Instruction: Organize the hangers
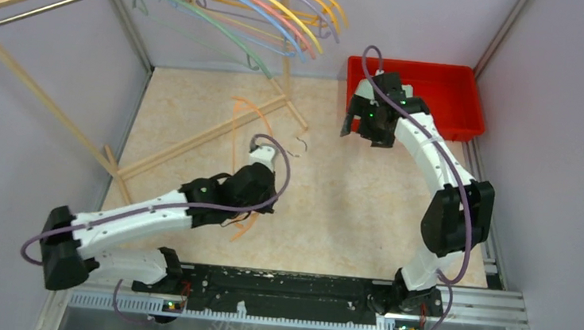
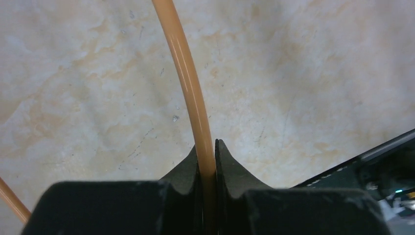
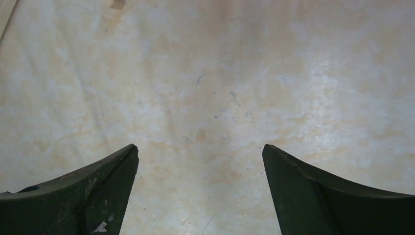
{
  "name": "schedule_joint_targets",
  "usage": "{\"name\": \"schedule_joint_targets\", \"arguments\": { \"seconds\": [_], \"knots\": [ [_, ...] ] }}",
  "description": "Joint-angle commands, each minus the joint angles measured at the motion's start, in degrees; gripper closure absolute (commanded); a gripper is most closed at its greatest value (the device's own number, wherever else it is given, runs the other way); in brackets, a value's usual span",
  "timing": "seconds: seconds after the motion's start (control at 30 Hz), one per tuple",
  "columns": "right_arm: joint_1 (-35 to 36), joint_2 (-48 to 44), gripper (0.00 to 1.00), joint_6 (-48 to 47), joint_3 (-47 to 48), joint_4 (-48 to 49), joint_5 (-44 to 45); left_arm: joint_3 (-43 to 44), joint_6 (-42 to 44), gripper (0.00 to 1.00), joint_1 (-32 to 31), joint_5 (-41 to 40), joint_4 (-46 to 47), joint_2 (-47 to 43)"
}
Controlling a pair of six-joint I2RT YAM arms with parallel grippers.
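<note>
An orange hanger (image 1: 235, 132) is held up above the marbled table, its metal hook (image 1: 300, 145) pointing right. My left gripper (image 1: 259, 141) is shut on its thin orange bar (image 2: 188, 83), which runs straight up out of the pinched jaws of the left gripper (image 2: 208, 147). Several more hangers (image 1: 263, 7) in yellow, pink, blue, purple and green hang bunched on the rail at the top. My right gripper (image 1: 358, 124) hovers beside the red bin. In its wrist view the right gripper (image 3: 200, 149) stands wide open, with only bare table between its fingers.
A red bin (image 1: 447, 91) sits at the back right. The pale wooden rack frame (image 1: 195, 137) crosses the table's left half, with its metal rail (image 1: 64, 0) at the upper left. Grey walls close in both sides.
</note>
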Motion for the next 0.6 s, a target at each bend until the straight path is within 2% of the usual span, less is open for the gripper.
{"name": "schedule_joint_targets", "arguments": {
  "seconds": [0.0,0.13,0.33,0.43,0.47,0.57],
  "knots": [
    [-2.1,-3.6,0.03,-1.5,-2.2,4.8,2.9,0.0,-9.0,1.00,-0.2,-10.3,-1.2,-13.9],
    [-2.0,-2.8,0.02,-1.5,-5.2,6.4,-1.2,0.7,-8.7,1.00,0.0,-16.9,4.6,-21.9],
    [-1.8,-2.7,0.02,-2.1,-7.4,7.7,-1.9,5.2,-7.4,1.00,-0.1,-29.2,10.7,-25.2],
    [-1.7,-0.7,0.02,-2.7,-7.5,7.5,-1.7,3.6,-0.6,1.00,0.0,-33.1,21.3,-27.5],
    [-1.8,-0.7,0.02,-2.8,-7.6,7.5,-1.7,2.7,3.6,1.00,0.0,-34.0,28.9,-28.2],
    [-1.7,0.0,0.02,-3.1,-7.4,7.4,-1.8,2.7,17.0,1.00,0.5,-37.6,41.2,-27.9]
  ]
}}
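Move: The left hand holds the orange hanger; the free stretch of rail beside the green hanger is about 21 cm ahead, 14 cm left and roughly 45 cm above. The green hanger's body hangs around 22 cm ahead, 12 cm left and 32 cm up; the stand's right post rises 31 cm ahead and 2 cm right. From the empty right hand, that rail spot is some 4 cm ahead, 38 cm left and 42 cm up. Left hand raises the held orange hanger some 23 cm, leftward towards the rail, fingers tilting up; right sinks. ##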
